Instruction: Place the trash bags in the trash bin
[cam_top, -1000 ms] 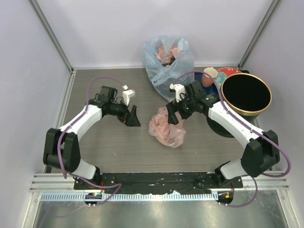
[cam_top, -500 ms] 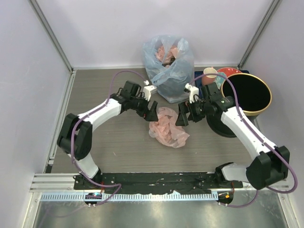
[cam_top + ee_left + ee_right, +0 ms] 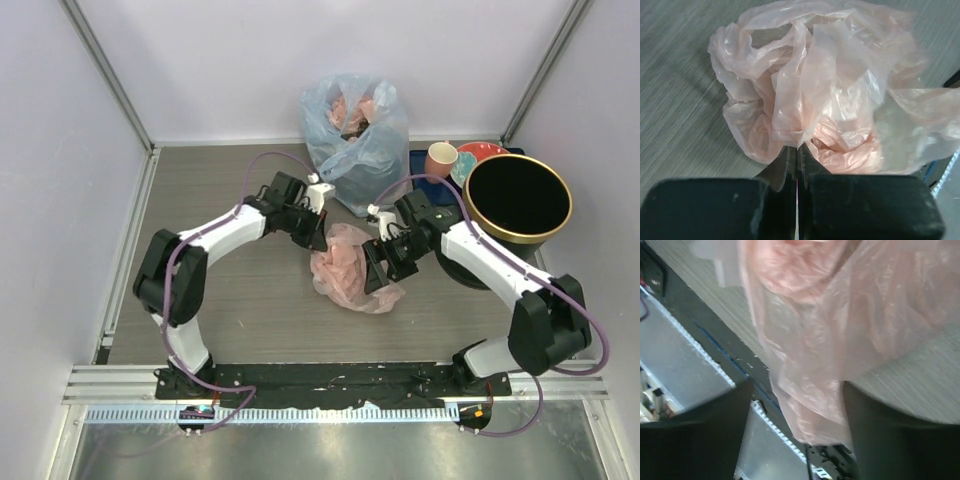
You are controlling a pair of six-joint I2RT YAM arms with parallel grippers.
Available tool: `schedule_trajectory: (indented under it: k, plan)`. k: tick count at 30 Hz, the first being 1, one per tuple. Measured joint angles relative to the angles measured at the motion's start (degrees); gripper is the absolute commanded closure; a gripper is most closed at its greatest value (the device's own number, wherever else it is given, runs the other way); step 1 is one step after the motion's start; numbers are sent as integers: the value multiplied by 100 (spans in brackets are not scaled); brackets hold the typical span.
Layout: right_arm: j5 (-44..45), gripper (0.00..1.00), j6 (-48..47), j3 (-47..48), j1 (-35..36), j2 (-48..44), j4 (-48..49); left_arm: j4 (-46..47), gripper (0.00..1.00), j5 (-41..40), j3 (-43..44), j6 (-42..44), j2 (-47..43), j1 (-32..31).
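The pale-pink trash bag (image 3: 345, 268) lies crumpled on the table between both arms. My left gripper (image 3: 320, 240) is at its upper left edge, shut on a fold of the thin plastic (image 3: 797, 147); the bag (image 3: 815, 90) bulges beyond the tips. My right gripper (image 3: 378, 270) presses on the bag's right side and stands open. Pink film (image 3: 840, 315) hangs down between its two dark fingers (image 3: 715, 435). The black trash bin with its gold hoop rim (image 3: 520, 241) stands at the right, behind the right arm, apart from the bag.
A bluish translucent bag (image 3: 355, 135) stuffed with reddish contents stands at the back middle. A pink cup (image 3: 440, 160) and a red plate (image 3: 480, 152) sit on a dark blue tray (image 3: 420, 165) left of the bin. Walls close in the back and sides.
My left gripper reached the pink bag's upper left edge and shut on it. My right gripper came down and toward the front onto the bag's right side, still open.
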Motion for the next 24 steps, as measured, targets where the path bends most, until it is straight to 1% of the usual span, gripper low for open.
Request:
schedule_trajectory:
  k: [2, 3, 7, 11, 13, 14, 15, 17, 18, 19, 20, 21, 22, 23, 24]
  plan:
    - [111, 84, -31, -2, -4, 195, 11, -11, 100, 37, -94, -39, -284, 81]
    - [201, 99, 13, -2, -11, 289, 22, -24, 100, 55, -221, -55, -553, 116]
    - [417, 99, -24, 227, -109, 378, -42, -179, 100, 103, -605, -177, -1587, 275]
    - [289, 99, -28, 1272, -415, 382, -13, -479, 100, 216, -579, -304, -2203, 649]
    - [83, 99, 20, 2050, -664, 424, 33, -870, 100, 170, -289, -168, -2258, 868]
    - [-162, 99, 140, 2927, -881, 461, 400, -1209, 100, 72, 229, 0, -2277, 992]
    - [-175, 99, 149, 2973, -892, 457, 431, -1217, 100, 70, 269, 11, -2284, 992]
    - [-409, 99, 409, 3418, -940, 413, 669, -1624, 100, -170, 883, 205, -2361, 975]
    - [-498, 99, 546, 3512, -922, 339, 977, -1639, 100, -308, 1176, 267, -2463, 960]
    - [-529, 99, 632, 3508, -866, 205, 1202, -1449, 100, -398, 1231, 286, -2677, 935]
    - [-487, 99, 643, 3460, -789, 81, 1279, -1207, 100, -520, 1025, 343, -3023, 872]
    - [-435, 99, 621, 3294, -686, -63, 1351, -1189, 100, -704, 721, 466, -3298, 756]
    - [-367, 99, 577, 3032, -588, -175, 1416, -1399, 100, -817, 444, 640, -3530, 588]
    - [-330, 99, 501, 2758, -503, -238, 1320, -1716, 100, -848, 245, 855, -3541, 345]
    - [-297, 99, 424, 2511, -426, -247, 1191, -2061, 100, -804, 118, 1051, -3300, 157]
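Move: Just above the pink trash bag's near-right side, the open right fingers have its loose flap between them; the bag's middle lies about 6 cm left, 3 cm ahead and 5 cm below. The black trash bin stands some 23 cm to the right and 9 cm ahead, the blue bag roughly 22 cm ahead and 4 cm left. From the left hand, already pinching the pink bag, its middle is about 6 cm right, 3 cm back and 3 cm below. Dipping a couple of centimetres, the right hand shuts its fingers on the flap, then swings quickly up some 25 cm and forward, tips lifting about 40 degrees. The left keeps its pinch and rises about as far, drifting left, tips also swinging up. Both then start back down and towards the base by a few centimetres. ##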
